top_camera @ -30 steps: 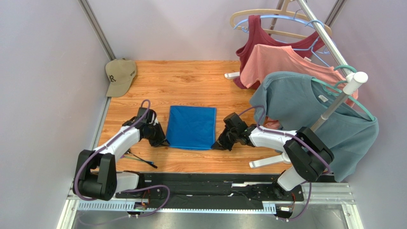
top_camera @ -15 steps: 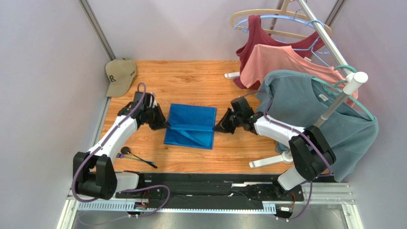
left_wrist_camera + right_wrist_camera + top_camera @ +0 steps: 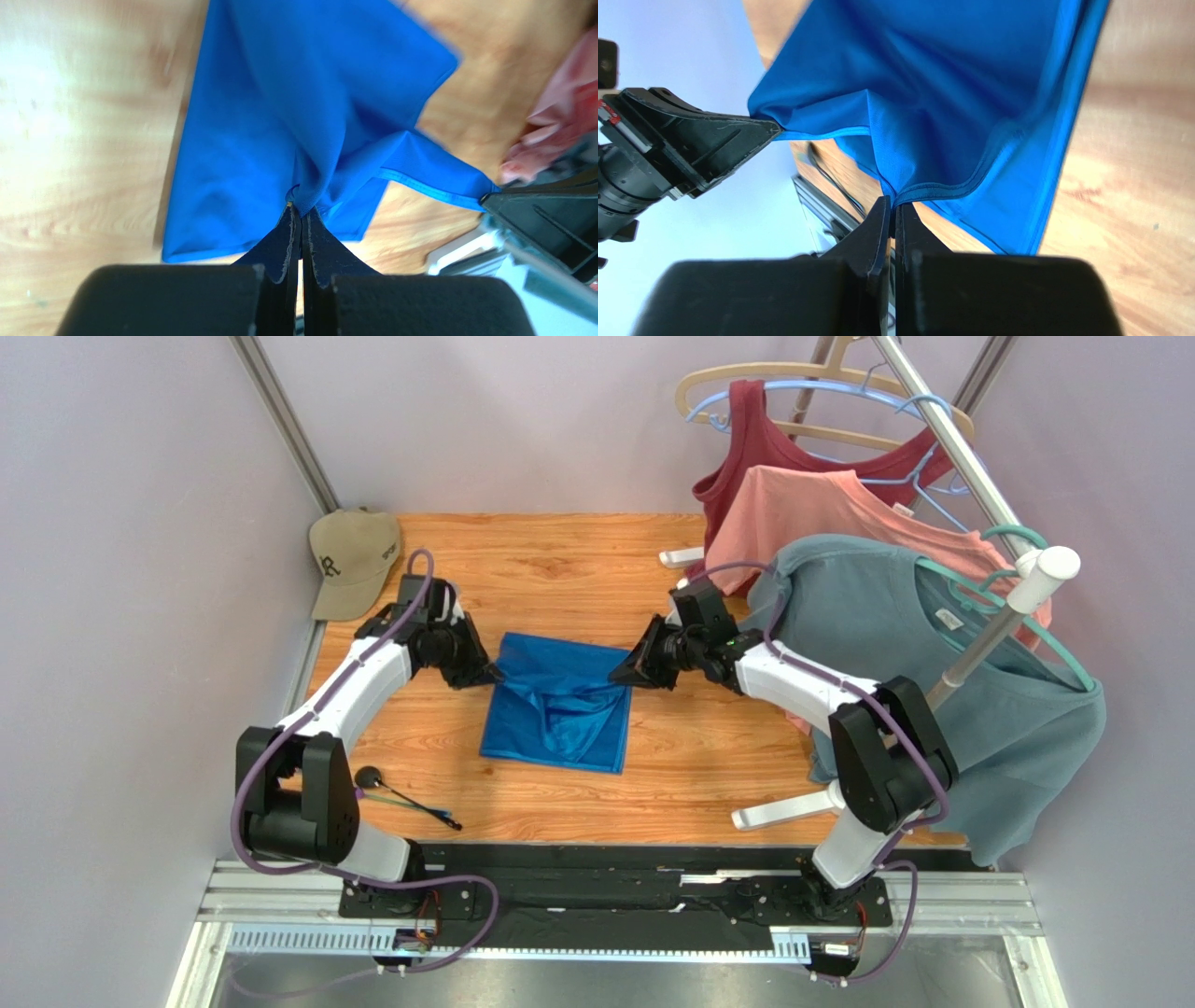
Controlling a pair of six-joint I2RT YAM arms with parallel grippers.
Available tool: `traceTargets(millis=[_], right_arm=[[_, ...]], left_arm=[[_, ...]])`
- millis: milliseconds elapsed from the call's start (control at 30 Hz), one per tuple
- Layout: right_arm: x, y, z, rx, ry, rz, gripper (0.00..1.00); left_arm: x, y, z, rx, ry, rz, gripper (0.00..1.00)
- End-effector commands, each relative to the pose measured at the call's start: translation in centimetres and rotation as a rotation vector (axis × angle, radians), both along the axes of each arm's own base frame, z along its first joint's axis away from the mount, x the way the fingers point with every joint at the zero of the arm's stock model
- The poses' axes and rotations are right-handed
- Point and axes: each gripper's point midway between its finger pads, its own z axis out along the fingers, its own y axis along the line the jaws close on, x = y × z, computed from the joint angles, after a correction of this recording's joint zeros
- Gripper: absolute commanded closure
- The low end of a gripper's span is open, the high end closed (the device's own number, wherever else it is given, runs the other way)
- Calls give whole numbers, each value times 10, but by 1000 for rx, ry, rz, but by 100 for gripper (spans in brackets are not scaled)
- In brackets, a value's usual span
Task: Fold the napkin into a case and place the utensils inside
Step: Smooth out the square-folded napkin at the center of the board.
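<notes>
The royal-blue napkin (image 3: 558, 714) lies mid-table, its far part flat and its near part bunched and lifted between the arms. My left gripper (image 3: 491, 672) is shut on the napkin's left corner; in the left wrist view the cloth (image 3: 316, 105) gathers into the closed tips of that gripper (image 3: 302, 206). My right gripper (image 3: 622, 672) is shut on the right corner; the right wrist view shows the hem of the napkin (image 3: 962, 91) pinched at its tips (image 3: 892, 203). The utensils (image 3: 407, 800), thin dark sticks, lie near the left arm's base, apart from the napkin.
A tan cap (image 3: 354, 557) sits at the far left corner. A clothes rack at the right carries a teal-grey T-shirt (image 3: 912, 672), a pink shirt (image 3: 828, 525) and a maroon top (image 3: 786, 462). Its white foot (image 3: 779, 812) lies on the table behind my right arm.
The left gripper closed on the napkin's corner. Both grippers moved toward the far side, lifting the near edge up and over, so the flat napkin is now bunched.
</notes>
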Motion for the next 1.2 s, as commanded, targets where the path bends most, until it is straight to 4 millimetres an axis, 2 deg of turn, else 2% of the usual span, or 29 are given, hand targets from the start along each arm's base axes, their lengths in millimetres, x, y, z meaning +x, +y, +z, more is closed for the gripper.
traceTargets(millis=[0,167,267,433,733,1033,1167], right_arm=[[-38,18,-25,19,76,99,100],[-72,43,-45,53,136,129,100],[-74,60,-52,95,134,140,100],[-78,71,-74,40,163,138,98],[-90,61,-86,-26,179,117,90],[-100,47,-96,-106,181,114,74],[-104,41,-98,-122,178,114,72]], left_arm=[[-30,5,-14,16,24,-32,100],[-43,9,-28,29,40,-30,100],[-46,10,-33,34,48,-28,100],[-49,11,-34,35,45,-29,100],[-56,8,-39,15,44,-35,100],[-59,7,-40,7,44,-38,100],[-62,7,-42,5,49,-42,100]])
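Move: Near edge of the folded napkin, its lower layers flat on the board: the near-left corner lies about 12 cm back, 2 cm left and 11 cm below the left hand, which pinches a corner of the lifted top layer. The near-right corner lies some 13 cm back, 1 cm right and 11 cm below the right hand, pinching the other lifted corner. The utensils are roughly 17 cm back and 12 cm left of the left hand, the white rack foot some 17 cm back and 23 cm right of the right hand. Swinging the lifted layer back and down over the napkin, the right hand sinks about 11 cm and draws back about 10, edging some 5 cm left and tipping 10–15 degrees, then opens its fingers by a quarter near the board, releasing its corner at the near edge. The left hand keeps its pinch, going only about 6 cm back and 5 down, quickly then nearly stopping, its corner still held up. ##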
